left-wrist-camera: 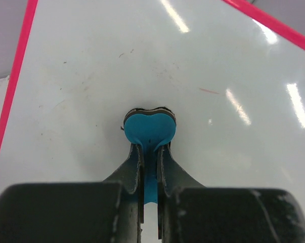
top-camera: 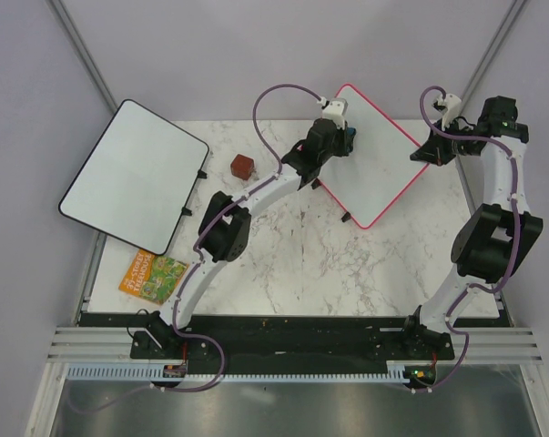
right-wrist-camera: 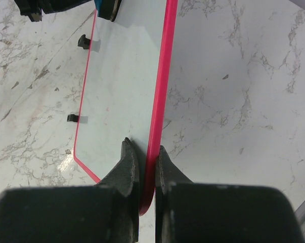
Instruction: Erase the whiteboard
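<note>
The whiteboard (top-camera: pixel 379 177), white with a thin pink frame, lies turned like a diamond at the back of the marble table. My left gripper (top-camera: pixel 345 135) is over its upper left part, shut on a blue eraser (left-wrist-camera: pixel 149 129) whose dark pad rests on the board's surface (left-wrist-camera: pixel 91 76). A faint red mark (left-wrist-camera: pixel 209 91) and grey smudges show on the board. My right gripper (top-camera: pixel 423 151) is at the board's right corner. In the right wrist view it (right-wrist-camera: pixel 146 148) is shut on the pink frame (right-wrist-camera: pixel 160 91), one finger on each side of the edge.
A larger black-framed white board (top-camera: pixel 133 175) hangs over the table's left edge. A red-brown cube (top-camera: pixel 242 166) sits between the two boards. A colourful booklet (top-camera: pixel 152 276) lies at the front left. The whiteboard's small black feet (right-wrist-camera: pixel 83 41) stick out on its front left side.
</note>
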Motion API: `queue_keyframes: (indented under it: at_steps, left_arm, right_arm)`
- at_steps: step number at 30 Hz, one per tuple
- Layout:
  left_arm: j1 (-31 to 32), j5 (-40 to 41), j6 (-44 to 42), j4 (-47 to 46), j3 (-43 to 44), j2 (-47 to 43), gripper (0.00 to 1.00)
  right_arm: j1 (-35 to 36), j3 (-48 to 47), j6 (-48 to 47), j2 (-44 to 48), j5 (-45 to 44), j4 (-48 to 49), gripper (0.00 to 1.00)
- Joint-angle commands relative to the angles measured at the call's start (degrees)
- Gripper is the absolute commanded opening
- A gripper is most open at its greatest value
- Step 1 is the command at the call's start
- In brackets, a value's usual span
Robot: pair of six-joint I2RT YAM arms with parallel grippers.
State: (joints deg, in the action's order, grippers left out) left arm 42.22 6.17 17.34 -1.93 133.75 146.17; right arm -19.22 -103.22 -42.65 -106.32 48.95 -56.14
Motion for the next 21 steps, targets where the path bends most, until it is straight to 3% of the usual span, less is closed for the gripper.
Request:
queue_keyframes:
  at_steps: [1,11,16,21]
  left_arm:
    - [4.7,2.3,1.0,4.6,-6.2,0.3,0.02]
    - [18.2,0.8,-1.8,-0.2,-9.1,-1.9,0.02]
    - [21.2,-0.4,-1.0,-2.3,-12.5,-4.5,0.02]
    - [20.5,4.5,-1.8,-1.3,-12.8,-4.5,0.02]
  right_arm:
    - [5.9,5.2,-14.6,-2.2,-2.9,-16.5,0.00]
    - [6.0,5.7,-14.9,-2.4,-2.5,-16.5,0.00]
    - [5.9,5.7,-14.9,-3.0,-2.1,-16.5,0.00]
    - [5.9,5.7,-15.1,-3.4,-1.9,-16.5,0.00]
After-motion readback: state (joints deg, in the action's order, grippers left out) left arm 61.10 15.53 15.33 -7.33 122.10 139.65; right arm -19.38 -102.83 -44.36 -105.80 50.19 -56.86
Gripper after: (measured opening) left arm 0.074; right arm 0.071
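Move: On the far left part of the tilted whiteboard, the left hand holds the blue eraser; the middle of the board's near right edge lies about 16 cm back, 10 cm to its right and some 2 cm lower. The right gripper, pinching the board's right corner, is roughly 15 cm right and 5 cm back; the nearer black clip is about 18 cm back, 1 cm left and 10 cm lower. From the right hand, that edge's middle lies about 10 cm back, 4 cm left and 5 cm lower. Sweeping the eraser diagonally across the board's face, the left hand draws back about 17 cm and some 12 cm to the right at nearly constant height, slowly at first and then fast, towards the near right edge. Its fingers stay shut on the eraser, felt still against the surface, and the wrist turns about 10 degrees clockwise late on. The right hand stays put, keeping its pinch on the corner. ##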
